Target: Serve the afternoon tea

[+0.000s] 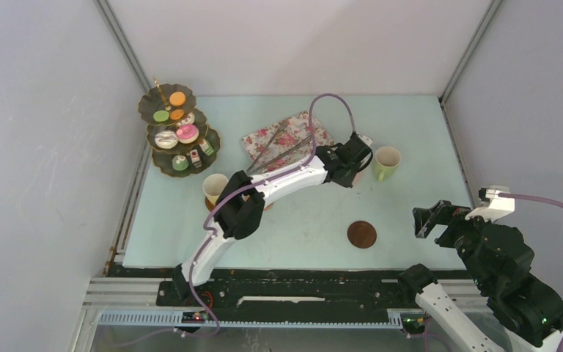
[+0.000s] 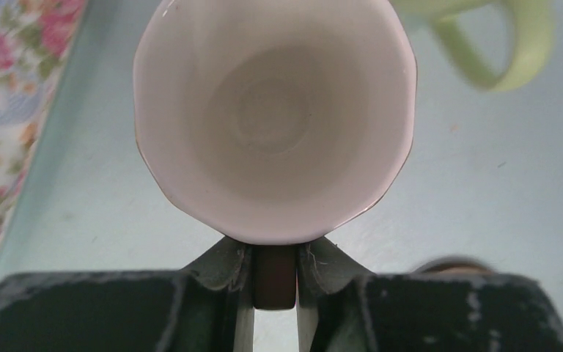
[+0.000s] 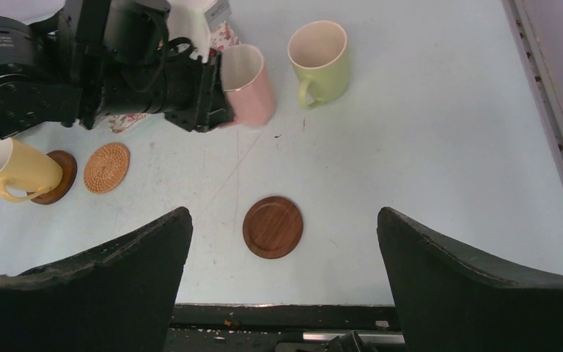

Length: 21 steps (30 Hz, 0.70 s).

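My left gripper (image 2: 275, 253) is shut on the handle of the pink mug (image 2: 275, 125), whose open mouth fills the left wrist view. In the right wrist view the pink mug (image 3: 248, 84) stands upright just left of the green mug (image 3: 320, 59), with the left gripper (image 3: 212, 95) at its left side. The yellow mug (image 3: 15, 170) rests on a dark coaster (image 3: 62, 176); a woven coaster (image 3: 106, 167) lies beside it. Another dark coaster (image 1: 361, 235) lies bare in front. The three-tier stand (image 1: 163, 170) at the back left carries small cakes (image 1: 187, 133). My right gripper (image 3: 284, 213) hovers open near the right front, holding nothing.
A flowered tray (image 1: 286, 139) with metal tongs (image 1: 278, 150) lies behind the left arm's wrist. Enclosure walls close the table on the left, back and right. The green mug (image 1: 386, 161) stands close to the right of the left gripper (image 1: 352, 165).
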Tool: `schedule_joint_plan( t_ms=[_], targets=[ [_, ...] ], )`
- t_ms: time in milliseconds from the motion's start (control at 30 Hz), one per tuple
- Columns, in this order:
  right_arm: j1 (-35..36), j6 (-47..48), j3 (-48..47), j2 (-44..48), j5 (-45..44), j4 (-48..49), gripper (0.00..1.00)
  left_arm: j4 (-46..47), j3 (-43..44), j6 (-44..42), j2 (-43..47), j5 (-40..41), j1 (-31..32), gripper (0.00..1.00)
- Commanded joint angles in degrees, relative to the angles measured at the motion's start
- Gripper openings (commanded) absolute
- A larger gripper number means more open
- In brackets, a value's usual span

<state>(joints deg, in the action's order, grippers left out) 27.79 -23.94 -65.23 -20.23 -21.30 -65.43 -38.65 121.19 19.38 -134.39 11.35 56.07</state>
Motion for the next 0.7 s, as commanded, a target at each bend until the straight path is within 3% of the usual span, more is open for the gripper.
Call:
schedule_joint_plan(
  t_ms=[0, 200, 433, 567, 667],
  targets=[
    [0.4, 0.3, -1.5, -0.4, 0.2, 1.6, 1.00, -3.9, -5.9, -2.0, 13.2, 8.0, -0.8, 0.00],
    [0.4, 0.3, -1.4, -1.2, 1.3, 1.8, 1.00, -2.3, -25.7, -0.2, 31.9, 17.4, -1.5, 0.00],
    [0.5, 0.1, -1.5, -2.4, 2.9, 2.4, 1.00, 0.2, -50.8, 9.2, 52.8, 25.7, -3.8, 0.00],
    [0.5, 0.0, -1.2, -2.8, 3.6, 2.7, 1.00, 5.1, -61.5, 14.2, 61.7, 25.6, -6.8, 0.00],
    [0.6, -0.4, -1.1, -2.9, 4.0, 2.7, 1.00, 16.2, -69.3, 12.4, 67.4, 25.3, -7.3, 0.00]
  ],
)
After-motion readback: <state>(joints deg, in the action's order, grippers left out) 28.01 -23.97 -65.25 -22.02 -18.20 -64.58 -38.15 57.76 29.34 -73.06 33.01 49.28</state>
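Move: The left hand already pinches the pink mug's handle; the woven coaster it is bound for lies about 28 cm to its left, 5 cm back and 5 cm lower. The yellow mug stands some 15 cm farther left than that coaster, about level with it in depth; the floral tray with the tongs is 13 cm ahead and 19 cm left of the hand, the green mug 5 cm ahead and 11 cm right. From the right hand, the woven coaster is roughly 43 cm left, 16 cm ahead and 26 cm below. Keeping its pinch on the handle, the left hand sweeps the pink mug fast to the left, nearly 30 cm, away from the green mug and towards the woven coaster, drawing back about 8 cm on the way. The path arches up some 8 cm before it starts to dip at the end, while the wrist turns about 25 degrees counter-clockwise and the fingers stay shut. ##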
